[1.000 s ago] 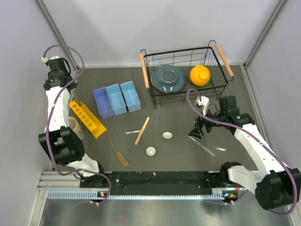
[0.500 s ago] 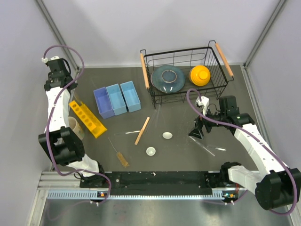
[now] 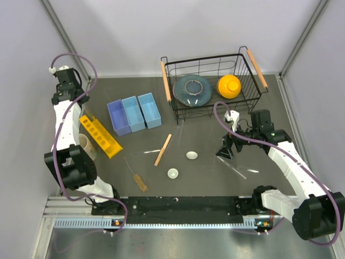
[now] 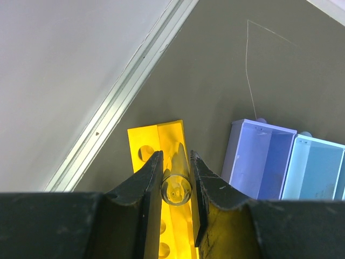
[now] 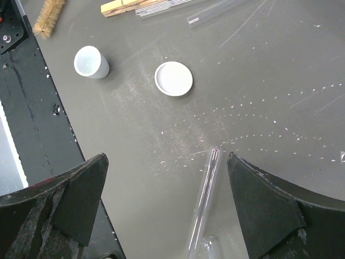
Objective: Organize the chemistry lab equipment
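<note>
My left gripper is shut on a clear glass test tube and holds it above the yellow test-tube rack at the far left. My right gripper is open and hovers low over a thin clear rod that lies on the table between its jaws, nearer the right finger. A second clear tube lies beside the rod. A tan wooden stick, an amber-bristled wire brush and two small white dishes lie mid-table. Thin rods lie left of the stick.
Three light-blue bins stand right of the rack. A black wire basket at the back holds a blue-grey plate and a yellow bowl. A beige cup stands by the rack's near end.
</note>
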You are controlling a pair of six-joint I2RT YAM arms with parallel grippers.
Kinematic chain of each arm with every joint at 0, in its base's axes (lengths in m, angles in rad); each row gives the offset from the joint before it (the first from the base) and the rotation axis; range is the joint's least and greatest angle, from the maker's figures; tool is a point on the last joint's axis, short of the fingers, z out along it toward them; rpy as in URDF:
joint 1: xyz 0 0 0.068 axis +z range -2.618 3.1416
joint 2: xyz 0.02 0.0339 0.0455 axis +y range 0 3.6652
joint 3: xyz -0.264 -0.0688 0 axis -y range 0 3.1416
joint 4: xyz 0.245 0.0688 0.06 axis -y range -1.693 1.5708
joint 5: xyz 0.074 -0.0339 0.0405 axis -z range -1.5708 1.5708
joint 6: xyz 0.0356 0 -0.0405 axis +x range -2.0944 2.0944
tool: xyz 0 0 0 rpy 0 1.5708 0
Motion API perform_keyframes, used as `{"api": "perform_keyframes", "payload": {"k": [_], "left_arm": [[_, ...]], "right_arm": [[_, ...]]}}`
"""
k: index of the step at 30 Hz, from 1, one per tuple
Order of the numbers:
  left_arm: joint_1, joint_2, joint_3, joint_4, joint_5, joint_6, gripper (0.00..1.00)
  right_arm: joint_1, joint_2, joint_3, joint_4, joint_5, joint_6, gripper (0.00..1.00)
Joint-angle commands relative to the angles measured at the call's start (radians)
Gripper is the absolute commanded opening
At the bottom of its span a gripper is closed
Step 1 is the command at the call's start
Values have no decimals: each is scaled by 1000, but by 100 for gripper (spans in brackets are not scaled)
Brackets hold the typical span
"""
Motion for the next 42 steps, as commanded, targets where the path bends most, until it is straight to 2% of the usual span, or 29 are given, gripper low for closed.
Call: {"api": "perform_keyframes", "payload": {"k": [1, 13, 16, 27, 30, 31, 34, 37, 40, 42], "left_arm": [[8, 15, -36, 42, -3, 8, 11], [10, 32, -129, 92, 58, 22, 13], [10, 30, -138, 94, 63, 20, 18], [11, -63, -161, 100, 72, -3, 59], [8, -108, -153, 92, 86, -18, 68], [8, -140, -152, 91, 95, -22, 74], [10, -218, -156, 91, 112, -39, 84], [8, -302, -173, 89, 136, -61, 89], [8, -400, -224, 96, 243, -76, 99], [7, -481, -260, 88, 291, -84, 99]], "right_arm": [[-5, 0, 3, 21, -31, -13, 93], [-7, 5, 3, 18, -31, -18, 93], [-7, 5, 4, 18, -29, -19, 93], [-5, 6, 1, 17, -23, -29, 93], [-8, 2, 0, 15, -20, -35, 93], [-8, -2, -2, 15, -20, -41, 93], [-14, -20, -6, 15, -20, -59, 93], [-19, -50, -15, 17, -23, -90, 93], [-22, -78, -31, 17, -37, -127, 93], [-21, -83, -32, 14, -43, -142, 93]]}}
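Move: The left hand holds the clear tube nearly straight over the far-end slot of the yellow rack, which is about 1 cm back, 1 cm right and 13 cm below. The purple bin lies roughly 13 cm right and level with the hand, 18 cm down; the mug is about 14 cm straight back, 15 cm below. From the idle right hand, that slot is some 66 cm left, 17 cm ahead and 6 cm lower. Left hand lowers the tube some 7 cm into the rack's far-end slot, opens wide, then rises about 13 cm. ##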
